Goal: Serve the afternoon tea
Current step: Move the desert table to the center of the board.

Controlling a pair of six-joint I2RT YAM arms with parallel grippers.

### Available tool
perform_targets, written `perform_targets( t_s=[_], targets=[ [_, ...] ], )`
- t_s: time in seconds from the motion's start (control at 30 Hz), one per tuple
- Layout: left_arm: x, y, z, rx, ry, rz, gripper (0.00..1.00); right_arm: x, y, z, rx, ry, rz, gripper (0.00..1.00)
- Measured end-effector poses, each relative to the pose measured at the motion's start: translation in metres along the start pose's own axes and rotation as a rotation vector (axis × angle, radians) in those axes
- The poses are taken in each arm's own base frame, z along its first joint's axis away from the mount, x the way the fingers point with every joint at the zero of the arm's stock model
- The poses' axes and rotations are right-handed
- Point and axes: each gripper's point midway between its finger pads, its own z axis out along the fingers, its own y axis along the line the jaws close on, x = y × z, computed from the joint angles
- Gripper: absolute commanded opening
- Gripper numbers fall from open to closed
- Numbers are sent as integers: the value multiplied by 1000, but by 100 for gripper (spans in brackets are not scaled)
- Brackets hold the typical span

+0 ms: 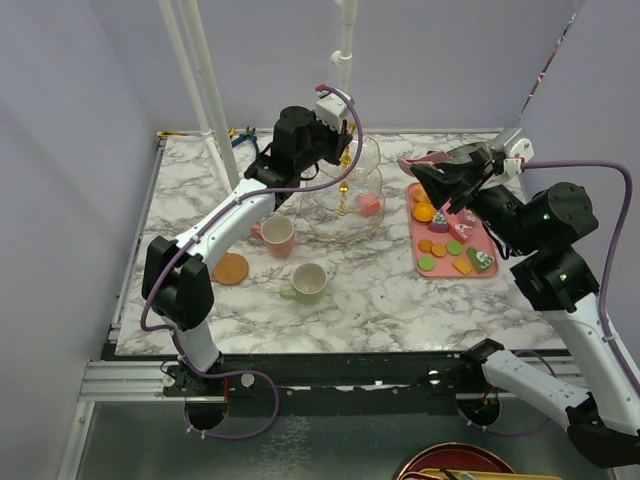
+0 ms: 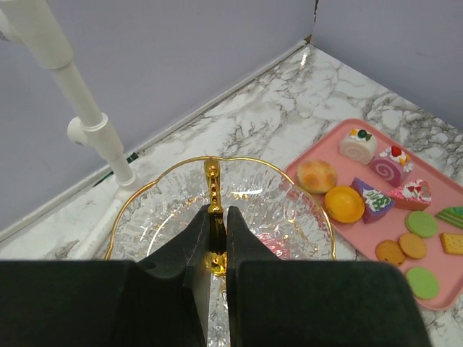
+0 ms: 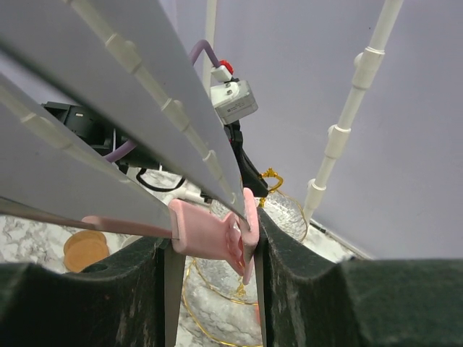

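Observation:
The clear glass tier stand (image 1: 330,215) stands at the back centre with a pink cake (image 1: 368,205) on a tier. My left gripper (image 1: 338,152) is over it, shut on the gold stem (image 2: 211,181), with the top glass plate (image 2: 289,210) below its fingers. My right gripper (image 1: 447,180) hovers over the far end of the pink tray (image 1: 450,262), shut on pink-and-grey tongs (image 3: 210,231). An orange macaron (image 1: 424,212) lies just below it. A pink mug (image 1: 277,235), a pale-green mug (image 1: 308,283) and a brown coaster (image 1: 230,268) sit on the marble in front of the stand.
The pink tray holds several macarons and cakes (image 2: 376,199). White poles (image 1: 205,90) rise at the back left and at the back centre (image 1: 345,40). Purple walls close in the back and the sides. A red bowl (image 1: 455,465) lies below the table's near edge.

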Motion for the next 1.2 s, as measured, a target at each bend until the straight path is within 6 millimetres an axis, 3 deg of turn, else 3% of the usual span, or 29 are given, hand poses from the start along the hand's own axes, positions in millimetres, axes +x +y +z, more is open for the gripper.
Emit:
perform_targets(
  t_s=[0.17, 0.6, 0.7, 0.97, 1.07, 1.2],
  targets=[
    [-6, -2, 14, 45, -19, -8, 4, 6, -1, 1, 3, 12, 0, 39],
    [-13, 15, 48, 71, -52, -8, 6, 21, -3, 4, 16, 46, 7, 38],
    [-15, 19, 52, 68, -58, -6, 36, 23, -4, 4, 25, 49, 7, 38],
    [-35, 22, 52, 63, -118, 40, 86, 31, -10, 5, 58, 67, 9, 38],
    [-33, 23, 48, 59, -106, 47, 98, 37, -15, 8, 80, 76, 10, 38],
    [-29, 24, 30, 50, -77, 60, 99, 46, -20, 11, 108, 91, 10, 38]
  ],
)
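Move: The dessert table is already held: the left fingers are shut on its gold handle, its middle some 14 cm straight below the hand. Clear marble lies ahead as far as the white pipe's foot, about 17 cm ahead and nearly in line. The pink mug stands about 16 cm left and 6 cm back, the pink tray roughly 27 cm right and 5 cm back. From the right hand the dessert table lies about 20 cm ahead, 16 cm left and 30 cm lower. The dessert table, still held by its handle, is slid by the left hand about 5 cm forward and slightly right, towards the white pipe. The fingers then open wide and let go while the hand rises some 2 cm, then starts back and left. The right hand, keeping the pink-tipped tongs, sinks nearly 4 cm and goes 3 cm forward. ##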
